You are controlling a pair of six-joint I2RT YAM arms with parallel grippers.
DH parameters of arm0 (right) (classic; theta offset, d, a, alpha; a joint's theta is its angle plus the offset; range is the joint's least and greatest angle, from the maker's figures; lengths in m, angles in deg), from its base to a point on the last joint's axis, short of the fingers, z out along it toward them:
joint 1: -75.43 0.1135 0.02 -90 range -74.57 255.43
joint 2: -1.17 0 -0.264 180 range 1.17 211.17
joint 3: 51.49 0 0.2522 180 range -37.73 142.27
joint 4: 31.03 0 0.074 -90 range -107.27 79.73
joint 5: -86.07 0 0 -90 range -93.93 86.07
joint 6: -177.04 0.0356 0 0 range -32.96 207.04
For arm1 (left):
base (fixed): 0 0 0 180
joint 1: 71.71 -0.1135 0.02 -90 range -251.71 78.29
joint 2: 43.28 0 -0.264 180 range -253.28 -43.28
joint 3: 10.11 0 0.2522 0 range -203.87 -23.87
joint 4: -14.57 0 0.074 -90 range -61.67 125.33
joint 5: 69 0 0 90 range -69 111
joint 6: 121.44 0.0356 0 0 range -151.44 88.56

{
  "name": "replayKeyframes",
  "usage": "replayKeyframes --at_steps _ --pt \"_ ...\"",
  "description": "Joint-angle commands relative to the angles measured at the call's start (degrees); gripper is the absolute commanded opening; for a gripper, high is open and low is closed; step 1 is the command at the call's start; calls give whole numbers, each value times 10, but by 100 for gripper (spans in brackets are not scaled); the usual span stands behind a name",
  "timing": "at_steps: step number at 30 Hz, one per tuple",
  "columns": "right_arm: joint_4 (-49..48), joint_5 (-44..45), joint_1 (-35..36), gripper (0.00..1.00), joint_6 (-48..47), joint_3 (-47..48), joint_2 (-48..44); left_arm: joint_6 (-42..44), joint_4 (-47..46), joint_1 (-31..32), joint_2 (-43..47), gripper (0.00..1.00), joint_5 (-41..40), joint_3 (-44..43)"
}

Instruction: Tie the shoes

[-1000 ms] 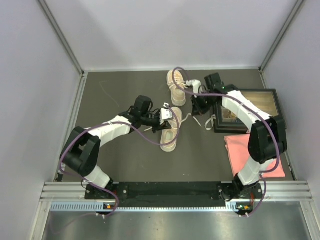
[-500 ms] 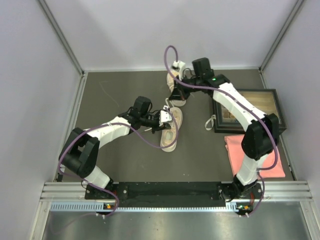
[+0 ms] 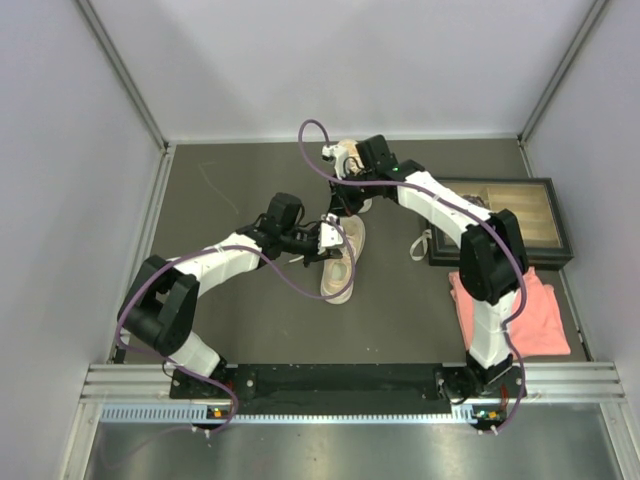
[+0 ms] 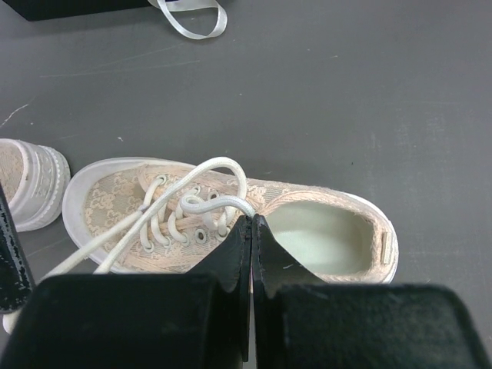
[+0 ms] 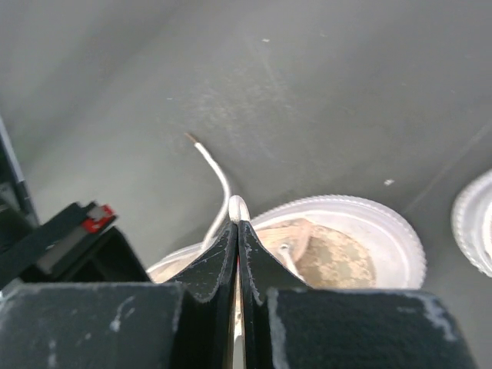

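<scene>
Two beige shoes with white laces lie on the dark table. The near shoe (image 3: 340, 262) (image 4: 231, 223) lies on its sole, opening up. My left gripper (image 3: 331, 236) (image 4: 251, 218) is shut on a loop of its white lace (image 4: 219, 165) just above the eyelets. The far shoe (image 3: 360, 204) is mostly hidden under my right arm; its toe (image 4: 27, 184) shows beside the near shoe. My right gripper (image 3: 343, 203) (image 5: 238, 223) is shut on a strand of white lace (image 5: 219, 173) above the near shoe's toe (image 5: 338, 242).
A dark framed box (image 3: 515, 215) stands at the right, with a white ribbon (image 3: 420, 245) (image 4: 192, 19) at its left edge. A pink cloth (image 3: 510, 310) lies in front of it. Grey walls close in the table on three sides.
My right arm has swung left from beside the framed box, across the far shoe, to just behind the near shoe. The left arm and near shoe have stayed put.
</scene>
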Motion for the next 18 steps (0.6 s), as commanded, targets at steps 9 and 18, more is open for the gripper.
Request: replayKeyframes --at_steps 9,18 --pt "-36 0 23 0 26 30 33 27 -1 0 20 0 27 4" --pt "46 -67 16 55 29 57 24 25 -15 1 26 0 23 14"
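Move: The right gripper pinches a lace over the toe's left side; the front shoe's middle lies about 8 cm back, 2 cm right and 8 cm below it. The loop in the left gripper is some 8 cm back, 1 cm right and 3 cm lower, the loose lace end about 8 cm back and 8 cm left on the table, the other shoe 10 cm ahead and 4 cm right. From the left gripper the front shoe's middle is 1 cm ahead, 1 cm right and 6 cm below. Lower the right gripper about 2.5 cm with its lace beside the toe's left edge, easing forward 1 cm at first, then curving back nearly 3 cm and left 2 cm towards the left gripper's loop. At the end of the curve, part the fingers about a quarter to let go of the lace. Hold the left gripper still and shut on its loop above the shoe. ##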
